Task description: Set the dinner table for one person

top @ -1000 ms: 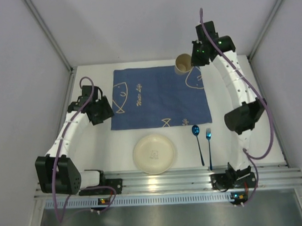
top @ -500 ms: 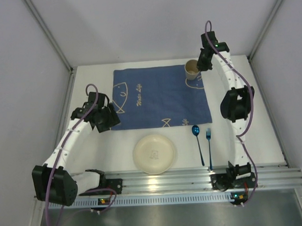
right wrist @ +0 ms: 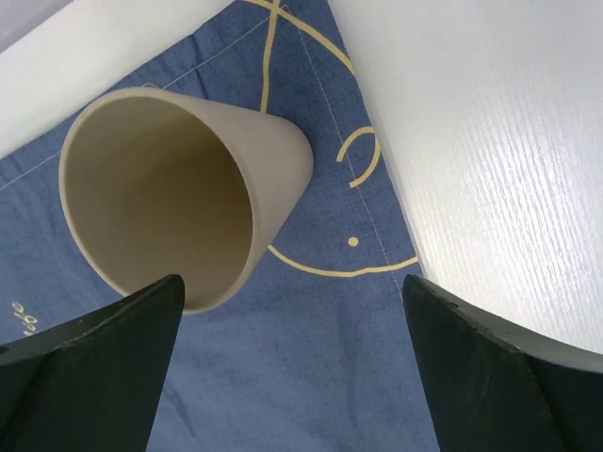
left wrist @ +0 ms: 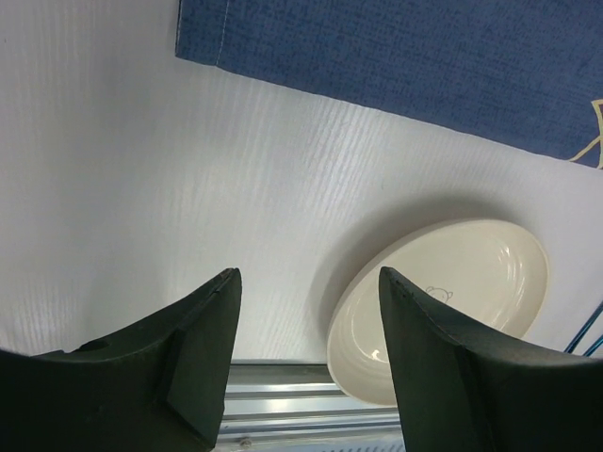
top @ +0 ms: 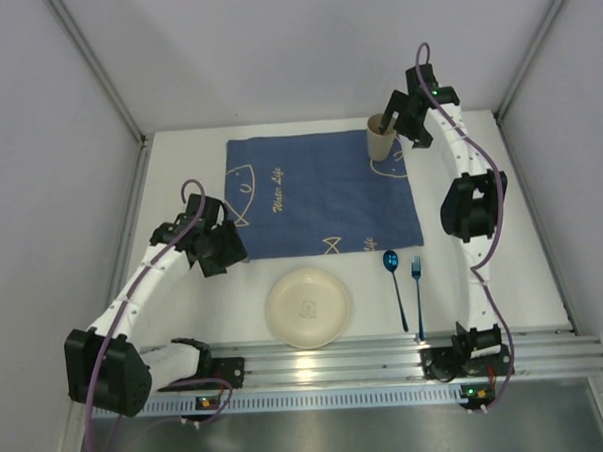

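Observation:
The dinner table (top: pixel 188 151) is a white top with a dark blue fish-print cloth (top: pixel 320 195) spread on it. A beige cup (top: pixel 381 139) stands upright on the cloth's far right corner. My right gripper (top: pixel 390 125) hovers just above it, open, with the left finger over the cup's mouth and the cup's right side between the fingers (right wrist: pixel 94 377). A cream plate (top: pixel 308 307) lies in front of the cloth. My left gripper (top: pixel 231 259) hangs open and empty to the plate's left. In the left wrist view the plate (left wrist: pixel 452 282) shows past the right finger (left wrist: pixel 443 367).
A blue spoon (top: pixel 391 264) and a blue fork (top: pixel 417 273) lie side by side to the right of the plate. A slotted aluminium rail (top: pixel 338 363) runs along the near edge. Grey walls enclose the left, right and far sides.
My right gripper has opened and let go of the cup, which now stands on the cloth's far right corner. The left arm has swung nearer, toward the plate.

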{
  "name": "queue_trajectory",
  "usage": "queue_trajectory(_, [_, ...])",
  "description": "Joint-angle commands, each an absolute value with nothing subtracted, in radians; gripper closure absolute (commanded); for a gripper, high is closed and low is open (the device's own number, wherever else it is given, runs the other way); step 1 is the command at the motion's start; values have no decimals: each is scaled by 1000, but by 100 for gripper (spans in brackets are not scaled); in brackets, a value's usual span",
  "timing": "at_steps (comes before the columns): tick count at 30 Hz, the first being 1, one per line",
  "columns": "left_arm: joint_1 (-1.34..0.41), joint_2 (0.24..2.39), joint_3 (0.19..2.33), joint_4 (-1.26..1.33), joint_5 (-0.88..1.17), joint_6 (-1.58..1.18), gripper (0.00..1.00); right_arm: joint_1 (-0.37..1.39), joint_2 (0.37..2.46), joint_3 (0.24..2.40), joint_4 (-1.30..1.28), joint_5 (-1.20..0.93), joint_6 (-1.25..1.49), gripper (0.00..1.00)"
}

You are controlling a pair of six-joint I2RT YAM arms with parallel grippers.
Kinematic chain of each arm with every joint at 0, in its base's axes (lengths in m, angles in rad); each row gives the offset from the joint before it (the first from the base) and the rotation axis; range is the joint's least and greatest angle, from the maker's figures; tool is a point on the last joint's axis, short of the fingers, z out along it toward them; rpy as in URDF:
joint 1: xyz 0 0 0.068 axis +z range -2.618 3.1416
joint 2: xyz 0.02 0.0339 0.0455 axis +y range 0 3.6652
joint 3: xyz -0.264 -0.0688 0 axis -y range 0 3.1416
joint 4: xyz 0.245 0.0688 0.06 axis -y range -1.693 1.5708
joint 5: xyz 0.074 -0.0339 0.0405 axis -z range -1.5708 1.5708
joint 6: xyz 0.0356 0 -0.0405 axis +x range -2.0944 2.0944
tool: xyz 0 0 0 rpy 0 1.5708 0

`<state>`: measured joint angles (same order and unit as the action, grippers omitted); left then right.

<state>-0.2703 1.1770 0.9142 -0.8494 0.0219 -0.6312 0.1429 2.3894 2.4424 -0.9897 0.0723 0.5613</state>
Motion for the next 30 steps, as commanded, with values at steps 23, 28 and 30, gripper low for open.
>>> queue_trajectory(23, [-413, 1380, 747, -485, 290, -569, 39, 120, 1763, 1962, -795, -158, 577, 0])
queue_trajectory(28, [-434, 1480, 750, -428, 324, -540, 53, 123, 1583, 1726, -813, -106, 532, 0])
queue_trajectory(30, [-445, 1515, 746, -408, 350, -534, 67, 123, 1521, 1639, -827, -89, 511, 0])
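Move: The plate's middle is about 16 cm to the left hand's right, 8 cm back and 10 cm below; from that hand the blue mat's middle lies some 19 cm ahead and 20 cm right. The right hand, open at the mug's right rim, has the mug's middle about 4 cm left, 2 cm ahead and 7 cm below. The spoon lies roughly 36 cm back and 5 cm left of that hand, the fork 38 cm straight back, both 14 cm below. The left fingers come down astride the plate's left rim and begin closing over it, one outside and one inside, after the hand travels about 8 cm right and 9 cm down, drawing slightly back and turning some 20 degrees clockwise. The right hand, fingers staying wide open, clears the mug with a small forward-left lift, climbs to about 17 cm, then swings back towards the cutlery, dipping a little late on. ##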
